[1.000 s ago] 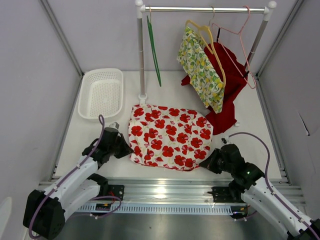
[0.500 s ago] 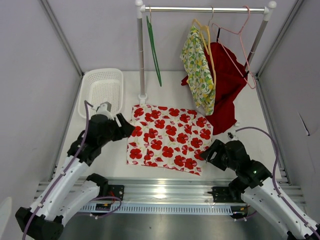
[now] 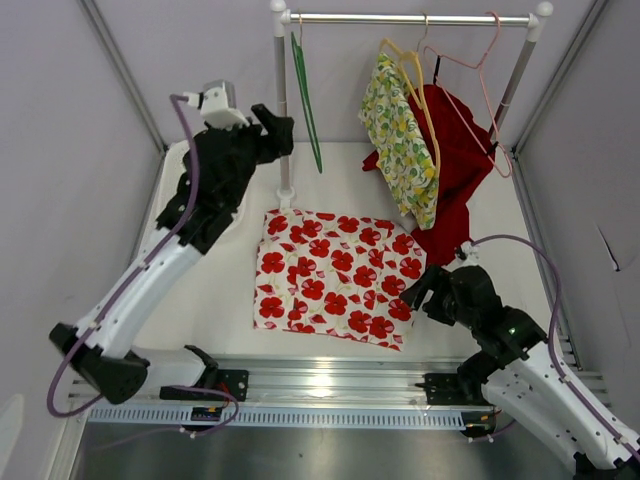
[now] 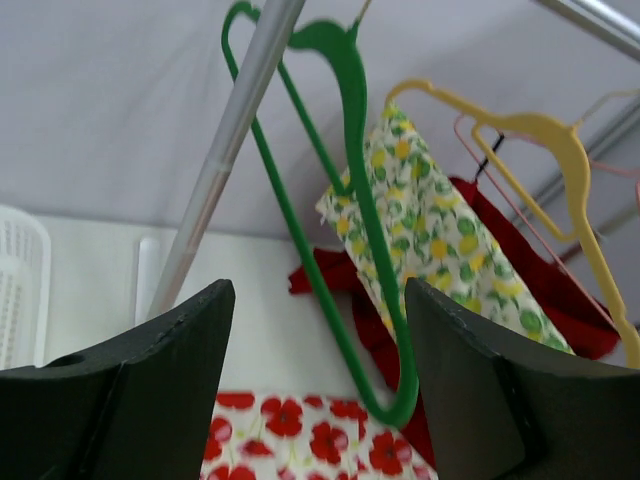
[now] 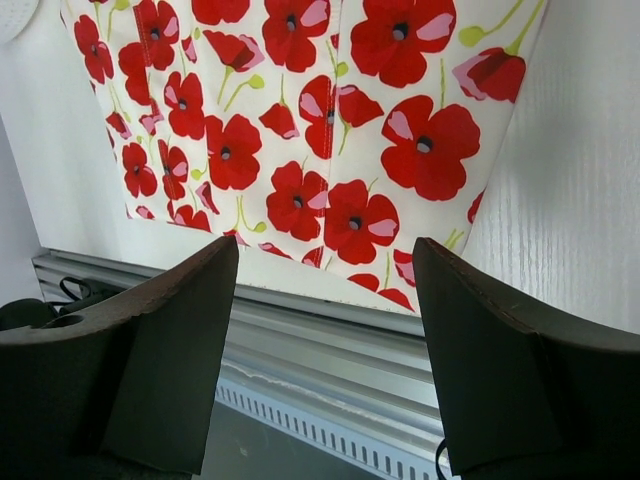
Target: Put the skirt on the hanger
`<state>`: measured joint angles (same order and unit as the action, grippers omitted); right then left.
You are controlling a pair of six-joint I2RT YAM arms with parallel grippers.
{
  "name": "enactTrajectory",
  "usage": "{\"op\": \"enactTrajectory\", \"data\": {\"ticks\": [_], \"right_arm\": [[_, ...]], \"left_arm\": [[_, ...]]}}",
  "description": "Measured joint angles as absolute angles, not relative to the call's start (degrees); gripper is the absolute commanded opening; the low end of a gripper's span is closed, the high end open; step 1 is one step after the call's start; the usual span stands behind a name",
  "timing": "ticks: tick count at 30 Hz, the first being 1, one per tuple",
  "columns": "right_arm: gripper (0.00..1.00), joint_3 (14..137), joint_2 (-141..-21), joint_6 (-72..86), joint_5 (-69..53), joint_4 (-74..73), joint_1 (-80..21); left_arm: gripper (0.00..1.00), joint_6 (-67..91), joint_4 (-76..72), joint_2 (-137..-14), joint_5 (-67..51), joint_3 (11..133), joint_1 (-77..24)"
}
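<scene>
The skirt point(image 3: 335, 278), white with red poppies, lies flat on the table below the clothes rack. A bare green hanger point(image 3: 306, 100) hangs at the left end of the rail. My left gripper point(image 3: 275, 125) is raised beside the rack post, open and holding nothing. In the left wrist view the green hanger point(image 4: 350, 200) hangs just ahead between the fingers of the left gripper point(image 4: 320, 380), with the skirt point(image 4: 300, 440) far below. My right gripper point(image 3: 420, 290) hovers open at the skirt's near right corner. The right wrist view shows the skirt point(image 5: 300, 120) beyond the empty right gripper point(image 5: 325, 350).
A yellow-floral garment point(image 3: 405, 140) on a yellow hanger and a red garment point(image 3: 455, 160) hang at the rail's right half, beside a pink hanger point(image 3: 480, 70). The rack post point(image 3: 282, 110) stands by the left gripper. A white basket point(image 4: 18, 290) sits at the left. A metal rail point(image 3: 330, 375) lines the near edge.
Both grippers have opened and let go of the skirt, which now lies flatter. The left arm has risen from the skirt's left edge up to the green hanger. The right gripper backed off slightly.
</scene>
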<state>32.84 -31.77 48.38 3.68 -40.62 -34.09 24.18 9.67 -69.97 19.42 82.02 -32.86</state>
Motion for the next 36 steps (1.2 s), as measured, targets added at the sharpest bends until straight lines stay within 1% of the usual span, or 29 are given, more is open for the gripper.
{"op": "enactTrajectory", "data": {"ticks": [2, 6, 11, 16, 19, 23, 28, 30, 36], "right_arm": [[0.76, 33.58, -32.49, 47.66, 3.68, -40.32, -34.06], [0.76, 35.22, -33.74, 46.46, 3.66, -39.03, -34.06], [0.76, 36.49, -34.96, 44.93, 3.64, -37.93, -33.91], [0.75, 36.91, -35.46, 43.62, 3.44, -37.45, -33.32], [0.75, 36.91, -35.55, 43.18, 2.94, -37.39, -32.77], [0.75, 36.91, -35.57, 42.35, 2.02, -37.32, -31.64], [0.75, 36.91, -35.4, 41.47, 0.62, -37.19, -29.98], [0.75, 36.91, -35.16, 41.25, 0.05, -37.19, -29.52], [0.73, 36.91, -34.41, 40.25, -1.54, -37.21, -28.05]], "left_arm": [[0.74, 22.35, 6.35, -75.37, 21.96, 86.15, -33.47], [0.73, 19.14, 0.73, -82.41, 24.91, 89.01, -34.87], [0.71, 16.27, -0.62, -90.08, 27.31, 96.2, -35.81], [0.7, 13.96, -1.96, -94.3, 30.22, 101.69, -36.99], [0.67, 13.3, -1.28, -97.69, 31.9, 106.5, -37.54], [0.61, 12.95, 2.46, -103.66, 35.22, 115.2, -37.85], [0.57, 12.97, 9.1, -111.22, 39.86, 125.64, -38.06], [0.54, 12.97, 11.05, -112.97, 41.08, 127.55, -38.13], [0.36, 11.97, 14.0, -114.28, 44.16, 128.07, -38.26]]}}
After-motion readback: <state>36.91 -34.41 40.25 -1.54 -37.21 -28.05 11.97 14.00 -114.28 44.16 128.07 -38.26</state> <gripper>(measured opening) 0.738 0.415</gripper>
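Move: The green hanger, edge-on from the rail, has its middle about 18 cm ahead of the left hand and 8 cm to its right, roughly at hand height. The rack's left post stands 18 cm ahead and 2 cm left, and the lemon skirt on its yellow hanger 17 cm ahead and 26 cm right. From the right hand the green hanger is some 37 cm ahead, 22 cm left and 35 cm up. Forward and to its right goes the left hand, about 15 cm out and 7 cm across, up to the green hanger, rising slightly before sinking some 4 cm at the end. Its wrist swings about 20 degrees counter-clockwise and rolls left side up, the open fingers closing partway around the hanger. The empty right hand lifts about 3 cm and eases forward off the flowered skirt. ##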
